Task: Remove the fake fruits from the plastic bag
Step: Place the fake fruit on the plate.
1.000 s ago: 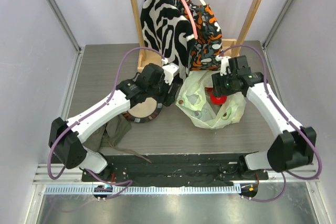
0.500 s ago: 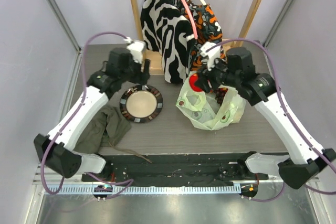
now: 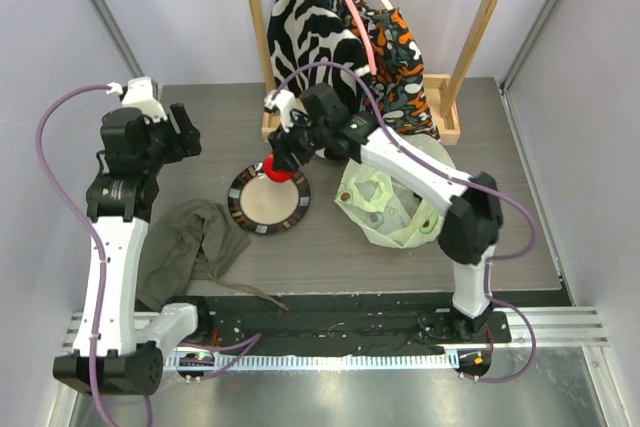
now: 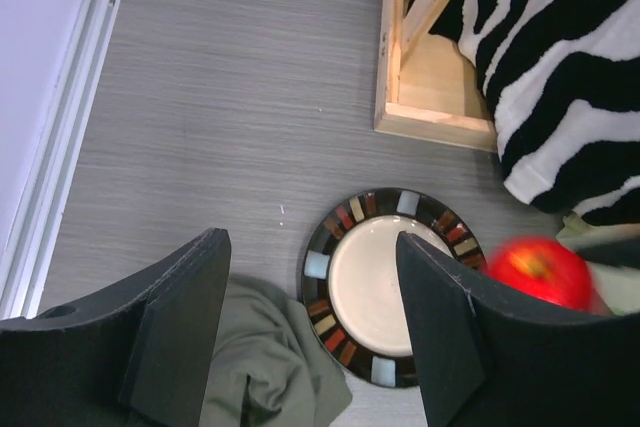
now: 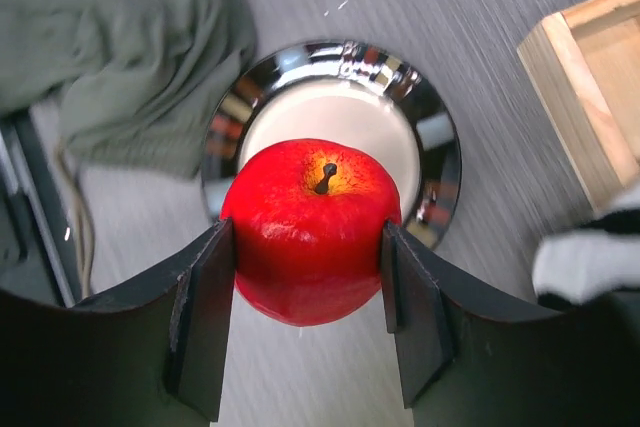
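Note:
My right gripper (image 3: 280,165) is shut on a glossy red apple (image 5: 310,227) and holds it above the far edge of the round dark-rimmed beige plate (image 3: 243,212); the apple also shows in the top view (image 3: 277,168) and in the left wrist view (image 4: 540,272). The pale-green plastic bag (image 3: 395,209) printed with avocado halves lies right of the plate, its mouth open. Other fruits inside it do not show clearly. My left gripper (image 3: 178,127) is open and empty, raised high at the far left, its fingers (image 4: 175,332) looking down on the plate (image 4: 345,352).
An olive-grey cloth (image 3: 185,247) lies crumpled left of the plate. A wooden rack (image 3: 440,122) at the back holds hanging black-white-orange patterned garments (image 3: 330,37). The right arm stretches across the table's middle.
My right gripper has carried the apple from above the bag leftward to over the plate. My left arm has pulled back further to the far left and risen.

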Robot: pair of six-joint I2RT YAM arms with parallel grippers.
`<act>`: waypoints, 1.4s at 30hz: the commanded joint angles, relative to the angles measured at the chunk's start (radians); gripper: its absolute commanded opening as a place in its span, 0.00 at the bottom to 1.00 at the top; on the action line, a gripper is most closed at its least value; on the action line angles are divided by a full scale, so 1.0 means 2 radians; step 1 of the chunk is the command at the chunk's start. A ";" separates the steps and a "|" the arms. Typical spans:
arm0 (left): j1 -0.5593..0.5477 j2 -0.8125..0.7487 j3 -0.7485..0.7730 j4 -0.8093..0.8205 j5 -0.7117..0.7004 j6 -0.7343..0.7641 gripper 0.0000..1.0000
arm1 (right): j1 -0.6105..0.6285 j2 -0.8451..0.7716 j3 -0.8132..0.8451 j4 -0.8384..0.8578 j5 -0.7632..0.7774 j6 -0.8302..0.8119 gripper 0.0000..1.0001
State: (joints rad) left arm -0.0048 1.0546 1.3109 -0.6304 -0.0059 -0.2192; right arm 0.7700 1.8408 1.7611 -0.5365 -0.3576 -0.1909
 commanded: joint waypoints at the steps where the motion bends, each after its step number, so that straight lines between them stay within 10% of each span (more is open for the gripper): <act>1: 0.022 -0.046 -0.033 -0.004 0.023 -0.014 0.72 | -0.002 0.068 0.066 0.018 -0.003 0.071 0.20; 23: 0.077 -0.085 -0.071 -0.015 0.085 -0.042 0.70 | 0.055 0.098 -0.106 0.283 0.236 0.136 0.32; 30: 0.078 -0.109 -0.092 -0.015 0.098 -0.048 0.69 | 0.088 0.050 -0.231 0.330 0.268 0.108 0.57; 36: 0.077 -0.125 -0.102 -0.017 0.105 -0.046 0.69 | 0.107 0.002 -0.280 0.307 0.265 0.115 0.97; 42: 0.077 -0.135 -0.121 -0.009 0.118 -0.055 0.68 | 0.111 -0.038 -0.275 0.258 0.253 0.122 0.99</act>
State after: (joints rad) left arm 0.1425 0.8036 1.0901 -0.6720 0.1902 -0.3115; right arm 0.9878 1.8801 1.1912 0.0113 0.1543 0.0422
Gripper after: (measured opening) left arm 0.685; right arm 0.984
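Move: The red fake fruit is already pinched in the right hand, up in the air. The plate it is bound for has its middle about 6 cm to that hand's left, 3 cm ahead and some 18 cm below. The plastic bag lies roughly 28 cm to the hand's right and 3 cm ahead, the grey-green cloth about 26 cm to its left and 11 cm back. From the empty left hand the plate is about 14 cm to the right, level fore and aft, and 28 cm lower. The red fruit is lowered some 14 cm onto the plate by the right hand, which swings forward and slightly left, then draws back, turning about 20 degrees clockwise. There the fingers open wide and let go, and the hand backs off a few centimetres towards the robot and to the right, sinking a little more. The empty left hand eases back about 6 cm and down 3. ##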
